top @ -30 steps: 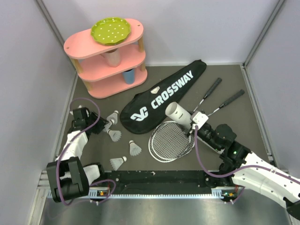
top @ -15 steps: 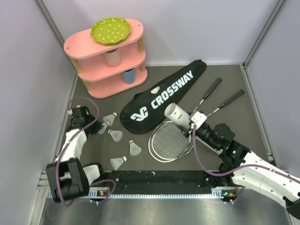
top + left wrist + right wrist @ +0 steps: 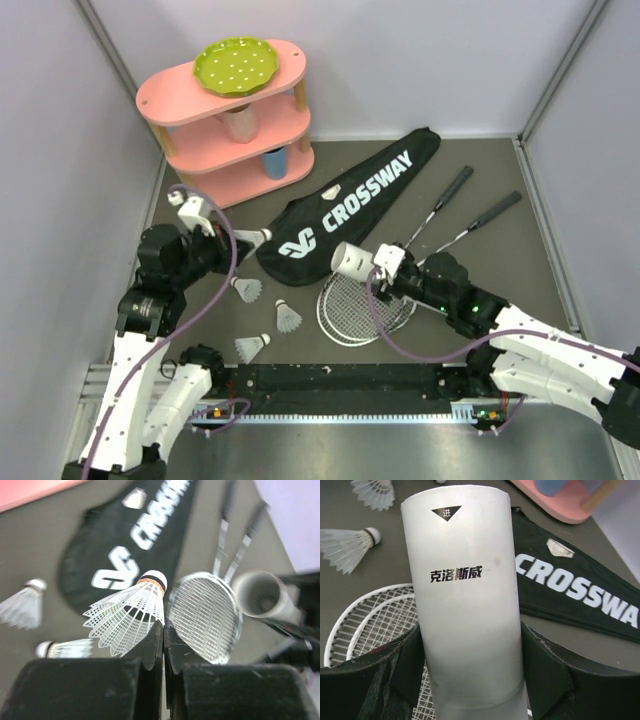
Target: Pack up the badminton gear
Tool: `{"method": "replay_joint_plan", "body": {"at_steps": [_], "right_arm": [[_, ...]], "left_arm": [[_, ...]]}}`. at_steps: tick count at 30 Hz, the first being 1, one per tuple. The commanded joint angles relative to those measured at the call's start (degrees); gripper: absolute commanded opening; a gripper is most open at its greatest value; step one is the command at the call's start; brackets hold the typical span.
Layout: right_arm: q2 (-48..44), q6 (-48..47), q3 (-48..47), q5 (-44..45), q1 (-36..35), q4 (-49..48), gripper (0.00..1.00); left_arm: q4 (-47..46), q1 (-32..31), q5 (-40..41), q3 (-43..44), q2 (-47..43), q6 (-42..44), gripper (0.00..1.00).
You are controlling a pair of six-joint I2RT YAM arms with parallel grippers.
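My left gripper (image 3: 243, 240) (image 3: 163, 626) is shut on the skirt edge of a white shuttlecock (image 3: 258, 237) (image 3: 129, 611), held above the floor beside the black CROSSWAY bag (image 3: 345, 205) (image 3: 125, 555). My right gripper (image 3: 383, 272) (image 3: 470, 655) is shut on the white tube (image 3: 352, 260) (image 3: 465, 590), whose open mouth (image 3: 260, 595) points left toward the held shuttlecock. Four more shuttlecocks (image 3: 245, 289) (image 3: 288, 318) (image 3: 252, 346) lie on the floor. Two silver rackets lie with heads (image 3: 365, 300) (image 3: 205, 615) stacked under the tube and black handles (image 3: 455, 185) (image 3: 497, 208) pointing to the far right.
A pink three-tier shelf (image 3: 225, 135) (image 3: 560, 502) stands at the back left with a green dotted plate (image 3: 236, 64) on top and cups on its lower tiers. Grey walls close the floor on three sides. A black rail (image 3: 340, 380) runs along the near edge.
My left gripper shut on a shuttlecock, lifted it and carried it right toward the bag. My right gripper moved left with the tube, bringing its mouth nearer the shuttlecock.
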State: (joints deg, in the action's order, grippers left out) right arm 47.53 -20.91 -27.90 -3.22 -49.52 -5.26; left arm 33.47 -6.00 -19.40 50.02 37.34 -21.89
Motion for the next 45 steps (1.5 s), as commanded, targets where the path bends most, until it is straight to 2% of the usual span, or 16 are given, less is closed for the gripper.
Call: {"method": "replay_joint_plan", "body": {"at_steps": [1,4,9,19,26,31,34,42,44,45], "right_arm": [[0.98,-4.05,-3.13,-10.21,-2.33,-0.81,0.22],[1.78,-7.30,-3.12,-9.70,-6.20,-0.02,0.22],[2.84,-6.87,-4.09,-6.44,-8.40,1.66,0.22],[0.11,-7.04,-3.65,-8.02,-8.75,0.60,0.22],[-1.65,-5.90,-3.83,-9.17,-9.54,0.16,0.21],[-3.14,-5.37,-4.18,-9.70,-9.90,-0.02,0.20],[-3.41,-5.37,-4.44,-9.87,-10.16,0.33,0.20],[-5.16,-4.23,-2.34,-10.57,-10.34,-1.07,0.20],[-5.43,-4.06,-2.42,-10.66,-10.34,-0.63,0.20],[-5.52,-4.05,-2.77,-10.66,-10.34,0.06,0.20]], "left_arm": [[2.03,-5.68,-21.68,3.24,2.47,11.15,0.00],[1.51,-8.58,-20.95,2.19,0.38,13.28,0.00],[-3.15,-10.61,-30.17,-1.50,-1.04,8.54,0.00],[-2.97,-18.51,-27.02,-2.03,-0.17,8.18,0.00],[-8.51,-27.48,-20.16,-4.58,0.89,3.62,0.00],[-14.38,-36.25,-15.33,-4.84,5.63,1.85,0.00],[-19.21,-39.43,-14.26,-3.88,8.44,0.10,0.00],[-21.35,-40.93,-13.66,-3.79,11.88,-0.08,0.00],[-20.99,-40.93,-13.56,-4.40,11.44,-0.17,0.05],[-21.08,-41.02,-13.56,-4.67,10.74,-0.34,0.18]]}}
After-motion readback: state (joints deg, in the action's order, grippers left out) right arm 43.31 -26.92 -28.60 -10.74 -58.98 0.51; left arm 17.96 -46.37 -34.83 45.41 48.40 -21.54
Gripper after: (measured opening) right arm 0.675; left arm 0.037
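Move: About 22 cm to the right of the left hand, 3 cm back and 4 cm lower is the open mouth of the white tube; the left hand already holds a shuttlecock. From that hand, the racket heads lie about 27 cm right and 8 cm back, the bag's middle 21 cm right and 18 cm ahead, and a loose shuttlecock 5 cm right and 13 cm back, all some 24 cm lower. The held shuttlecock is roughly 29 cm left of the right hand, 9 cm ahead and 5 cm higher. Swinging clockwise about 55 degrees, the left hand carries the shuttlecock back and right to the tube, then almost straight right to put it cork first into the mouth, still pinching the skirt. The right hand keeps its grip on the tube and draws back some 7 cm and slightly left, dipping before rising again and turning counter-clockwise to present the mouth. ##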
